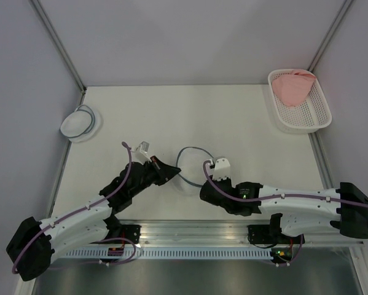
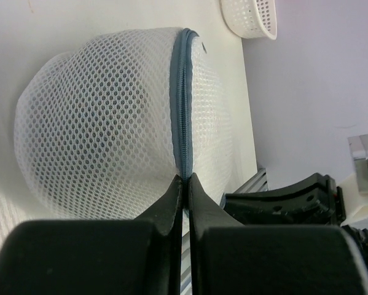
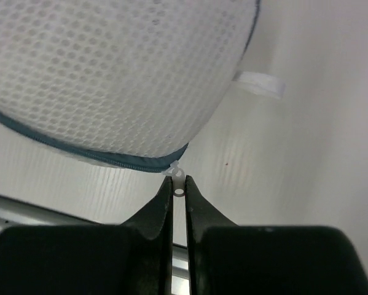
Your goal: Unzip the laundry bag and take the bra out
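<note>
The laundry bag is a white mesh dome with a grey-blue zipper rim, lying on the table between my two grippers. My left gripper is shut, its tips pinching the zipper rim at the bag's near edge. From the other side, my right gripper is shut on the small white zipper pull, which sticks out from the rim. The zipper looks closed along the stretches I see. The bra is hidden; I cannot make out anything through the mesh.
A smaller white dome with a pale rim lies at the table's left edge. A white basket at the back right holds a pink cloth. A white loop tag hangs off the bag's far side.
</note>
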You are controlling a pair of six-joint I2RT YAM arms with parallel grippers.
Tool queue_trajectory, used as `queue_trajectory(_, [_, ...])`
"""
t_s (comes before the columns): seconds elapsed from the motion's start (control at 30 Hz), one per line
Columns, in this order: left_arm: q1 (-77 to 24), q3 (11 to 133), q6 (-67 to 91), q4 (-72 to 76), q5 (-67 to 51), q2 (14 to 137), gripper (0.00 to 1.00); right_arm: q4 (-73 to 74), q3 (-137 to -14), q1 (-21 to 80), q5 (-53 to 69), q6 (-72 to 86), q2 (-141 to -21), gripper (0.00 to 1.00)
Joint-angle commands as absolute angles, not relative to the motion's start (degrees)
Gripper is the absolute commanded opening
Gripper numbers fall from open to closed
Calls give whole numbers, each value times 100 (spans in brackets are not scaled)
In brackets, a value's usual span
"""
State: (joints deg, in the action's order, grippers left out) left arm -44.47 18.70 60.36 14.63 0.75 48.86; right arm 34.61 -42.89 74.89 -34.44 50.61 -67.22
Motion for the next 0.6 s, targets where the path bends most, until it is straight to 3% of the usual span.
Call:
queue_trajectory(0.0, [-4298, 1793, 5792, 1546, 150, 4764, 2, 5106, -4649, 7392, -4543, 5958, -6934, 0])
queue_trajectory(0.4, [-4289, 2047, 5467, 1293, -466, 4711, 4, 4772, -4816, 6715, -4931, 6029, -8147, 0])
queue_trajectory(0.5, [-4298, 2127, 5388, 898, -221, 4588, 62, 4711, -4711, 6715, -4913, 6029, -8034, 0])
queue_trajectory(0.57, [-4298, 2101, 5405, 408, 330, 4360, 69, 4711, -4650, 6680, -4869, 6029, -7919, 0])
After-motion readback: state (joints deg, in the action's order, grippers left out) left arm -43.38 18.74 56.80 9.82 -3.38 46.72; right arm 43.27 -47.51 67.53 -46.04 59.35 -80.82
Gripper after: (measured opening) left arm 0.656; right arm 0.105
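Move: The far end of the laundry bag's zip lies roughly 8 cm ahead and 3 cm right of the right hand, which holds the zipper pull, at about its height; the bag's middle is about 5 cm ahead and 4 cm left. From the left hand, shut on the zip tape, that zip end lies about 4 cm ahead, 11 cm right and 5 cm below. Right hand, still gripping the zipper pull, goes about 7 cm forward-right, dipping; left fingers open, freeing the zip. ##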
